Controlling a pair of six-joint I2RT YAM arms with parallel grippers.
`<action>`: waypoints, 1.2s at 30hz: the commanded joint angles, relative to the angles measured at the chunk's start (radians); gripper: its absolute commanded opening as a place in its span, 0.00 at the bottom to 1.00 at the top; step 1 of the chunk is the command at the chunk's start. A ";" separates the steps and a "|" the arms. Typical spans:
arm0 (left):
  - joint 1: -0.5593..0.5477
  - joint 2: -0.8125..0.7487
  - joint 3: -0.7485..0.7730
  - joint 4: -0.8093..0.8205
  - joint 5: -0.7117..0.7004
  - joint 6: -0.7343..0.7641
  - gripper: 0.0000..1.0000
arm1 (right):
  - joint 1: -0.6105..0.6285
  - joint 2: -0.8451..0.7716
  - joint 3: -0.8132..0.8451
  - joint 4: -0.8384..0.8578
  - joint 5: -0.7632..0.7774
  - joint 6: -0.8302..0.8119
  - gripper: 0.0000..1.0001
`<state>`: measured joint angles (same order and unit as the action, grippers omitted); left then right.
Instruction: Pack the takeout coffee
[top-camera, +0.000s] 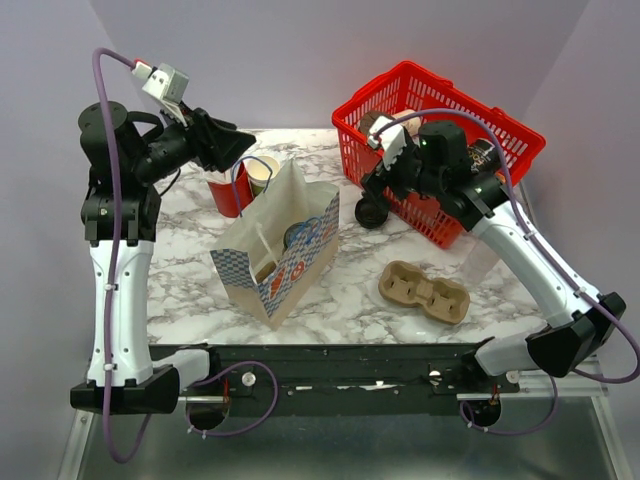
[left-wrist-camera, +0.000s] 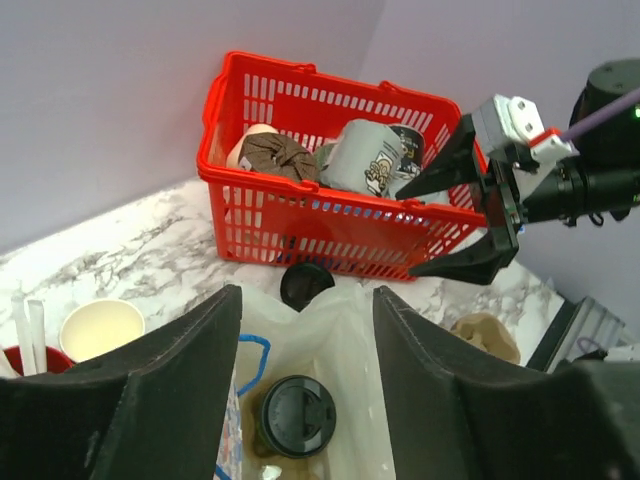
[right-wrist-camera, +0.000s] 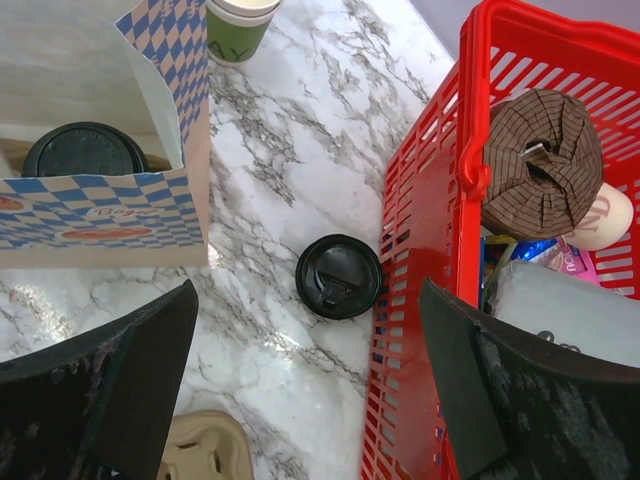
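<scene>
The takeout coffee (left-wrist-camera: 297, 415), an olive-green cup with a black lid, stands inside the open blue-checked paper bag (top-camera: 290, 270). It also shows in the right wrist view (right-wrist-camera: 85, 150) and in the top view (top-camera: 297, 236). My left gripper (top-camera: 238, 142) is open and empty, above the bag's far end. In the left wrist view (left-wrist-camera: 305, 295) its fingers frame the bag's mouth. My right gripper (top-camera: 385, 178) is open and empty above a second black lid (right-wrist-camera: 339, 276) on the table beside the basket. No cup stands under that lid.
A red basket (top-camera: 500, 135) full of items stands at the back right. A red cup (top-camera: 226, 195) and a lidless paper cup (top-camera: 260, 175) stand behind the bag. A cardboard cup carrier (top-camera: 424, 292) lies at the front right.
</scene>
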<state>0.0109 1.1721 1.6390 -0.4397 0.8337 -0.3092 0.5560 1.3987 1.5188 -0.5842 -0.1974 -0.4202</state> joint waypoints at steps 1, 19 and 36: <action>-0.002 0.004 0.145 -0.106 -0.125 0.160 0.73 | -0.002 -0.021 0.078 -0.103 -0.020 0.000 1.00; 0.046 -0.042 -0.019 -0.275 -0.716 0.203 0.99 | -0.002 -0.007 0.408 -0.161 0.487 0.261 1.00; 0.057 -0.054 0.050 -0.229 -0.722 0.211 0.99 | -0.002 -0.020 0.521 -0.029 0.602 0.189 1.00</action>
<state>0.0586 1.1427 1.6295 -0.7017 0.1482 -0.0971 0.5560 1.3918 1.9854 -0.6762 0.3439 -0.2031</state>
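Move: The red straw cup stands some 17 cm ahead of the left hand and 12 cm to its left, roughly 43 cm below; the green paper cup is about 21 cm ahead and 5 cm left at the same depth. The paper bag is almost straight under that hand, 2 cm right and 36 cm down. From the right hand, the red basket's middle lies about 20 cm ahead, 19 cm right and 24 cm below, the black lid 9 cm straight ahead and 31 cm down. Empty and clear of the bag, the left hand spreads its half-open fingers fully and swings about 12 cm left and a little forward, rising, then sinking well below its starting height and easing up slightly, while it turns some 40 degrees counter-clockwise to face the straw cup from above, touching nothing. The right hand, open throughout, draws up some 18 cm and drifts to the right, turning clockwise and tipping its fingers up, away from the black lid until the red basket lies in front of its fingers. ##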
